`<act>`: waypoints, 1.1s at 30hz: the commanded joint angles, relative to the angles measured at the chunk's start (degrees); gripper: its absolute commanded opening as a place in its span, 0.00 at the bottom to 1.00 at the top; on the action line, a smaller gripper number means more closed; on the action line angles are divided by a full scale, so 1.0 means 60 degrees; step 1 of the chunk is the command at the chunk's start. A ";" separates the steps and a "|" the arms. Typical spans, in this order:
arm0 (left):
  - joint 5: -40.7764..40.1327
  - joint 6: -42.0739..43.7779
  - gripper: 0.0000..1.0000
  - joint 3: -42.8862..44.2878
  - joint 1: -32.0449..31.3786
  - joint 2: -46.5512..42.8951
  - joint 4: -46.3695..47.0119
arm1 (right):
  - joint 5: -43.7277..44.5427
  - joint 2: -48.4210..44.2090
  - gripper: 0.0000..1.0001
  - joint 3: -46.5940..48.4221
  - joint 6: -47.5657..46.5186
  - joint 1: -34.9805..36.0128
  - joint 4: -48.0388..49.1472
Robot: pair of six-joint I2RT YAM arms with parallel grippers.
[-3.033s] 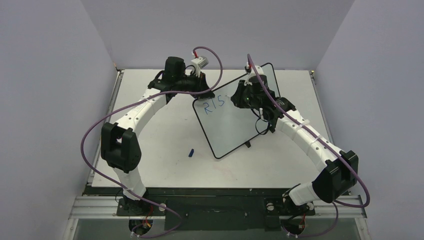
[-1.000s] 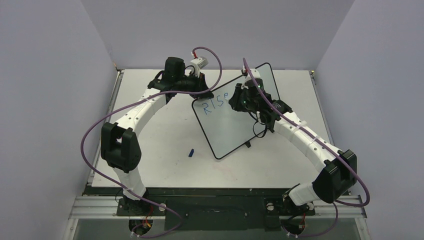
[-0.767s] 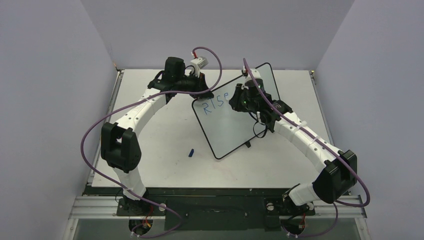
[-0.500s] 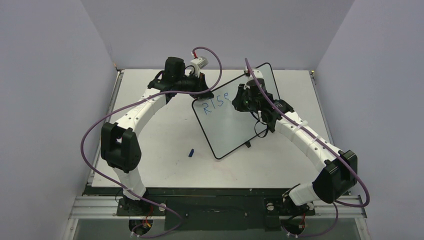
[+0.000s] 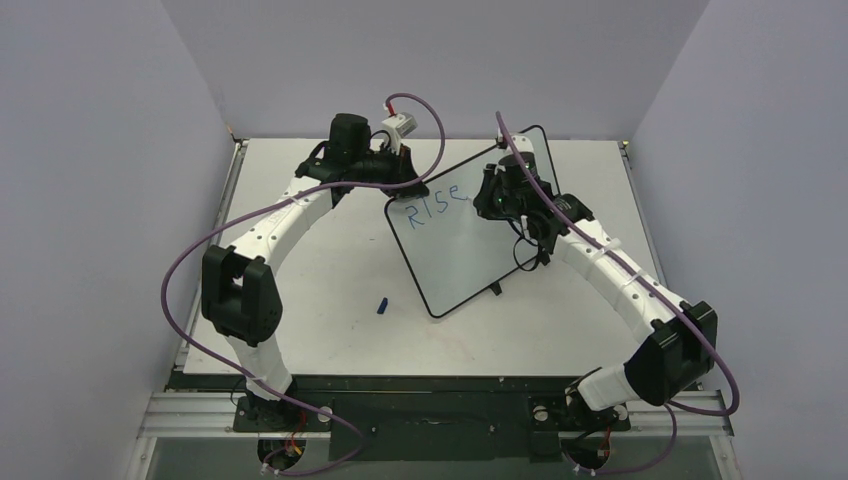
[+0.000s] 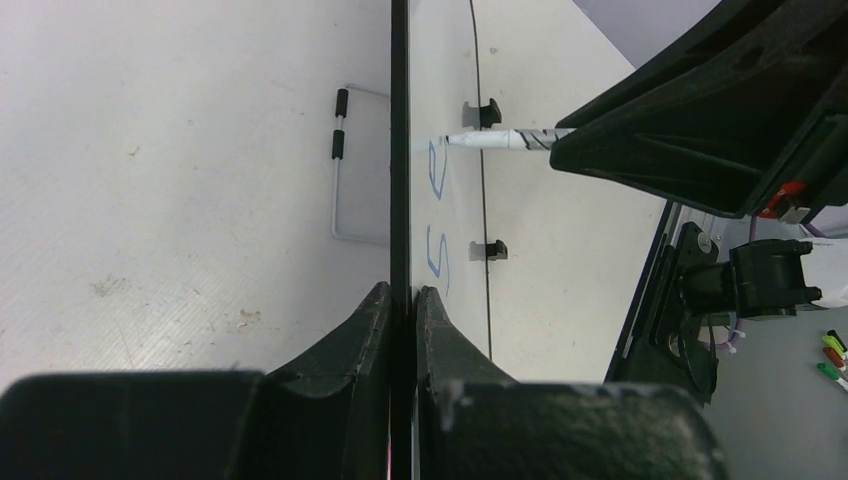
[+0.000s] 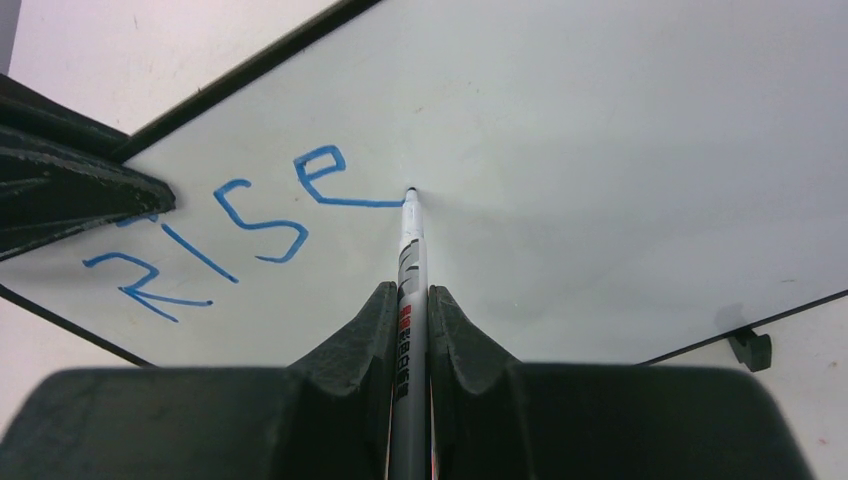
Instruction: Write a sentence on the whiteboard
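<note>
The whiteboard (image 5: 455,255) stands tilted on the table, its black frame edge-on in the left wrist view (image 6: 400,120). My left gripper (image 5: 403,190) is shut on its upper left corner, one jaw on each face (image 6: 401,298). Blue writing (image 5: 435,205) reads "RISe", with a stroke trailing right from the "e" (image 7: 250,215). My right gripper (image 5: 492,200) is shut on a white marker (image 7: 410,265). The marker's tip touches the board (image 7: 600,140) at the end of that stroke. The left wrist view also shows the marker (image 6: 505,140).
A small blue marker cap (image 5: 382,305) lies on the white table (image 5: 300,300) in front of the board. The board's wire stand (image 6: 340,170) rests behind it. Purple walls close in on three sides. Coloured pens (image 6: 832,355) lie off the table.
The right gripper has slid right along the board with the marker. Three seconds ago the writing read "RIS"; an "e" and a trailing stroke have been added. The left arm is still.
</note>
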 commanded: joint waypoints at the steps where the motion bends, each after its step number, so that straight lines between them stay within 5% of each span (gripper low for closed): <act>1: 0.0066 0.0808 0.00 0.0044 -0.0132 -0.0651 0.0558 | 0.0416 -0.0321 0.00 0.0921 -0.0310 -0.0109 -0.0168; 17: -0.0100 0.0925 0.00 -0.0008 -0.0088 -0.0693 0.0477 | 0.0940 -0.1573 0.00 0.0039 -0.0642 -0.0385 -0.0162; 33: -0.0113 0.0929 0.00 -0.0004 -0.0088 -0.0645 0.0492 | 0.0037 -0.0757 0.00 -0.0026 -0.0464 -0.0757 0.0417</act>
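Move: My right hand's marker touches the board at the end of the "e" tail. The blank patch I go for lies about 5 cm ahead of that hand, 2 cm right and 1 cm lower. The "e" is some 5 cm ahead, 5 cm left and 2 cm lower; the "S" 4 cm ahead, 9 cm left and 3 cm lower. From my left hand, the patch is roughly 15 cm right, 1 cm back and 4 cm below. I lift the marker tip off the end of the "e", raising my right hand about 6 cm while it drifts right and its fingers tip up some 10 degrees. Still carrying right to nearly 5 cm, I then sink about 4 cm towards the blank board, finally easing slightly forward and left. My right fingers keep the marker; my left hand keeps pinching the board's upper edge. ##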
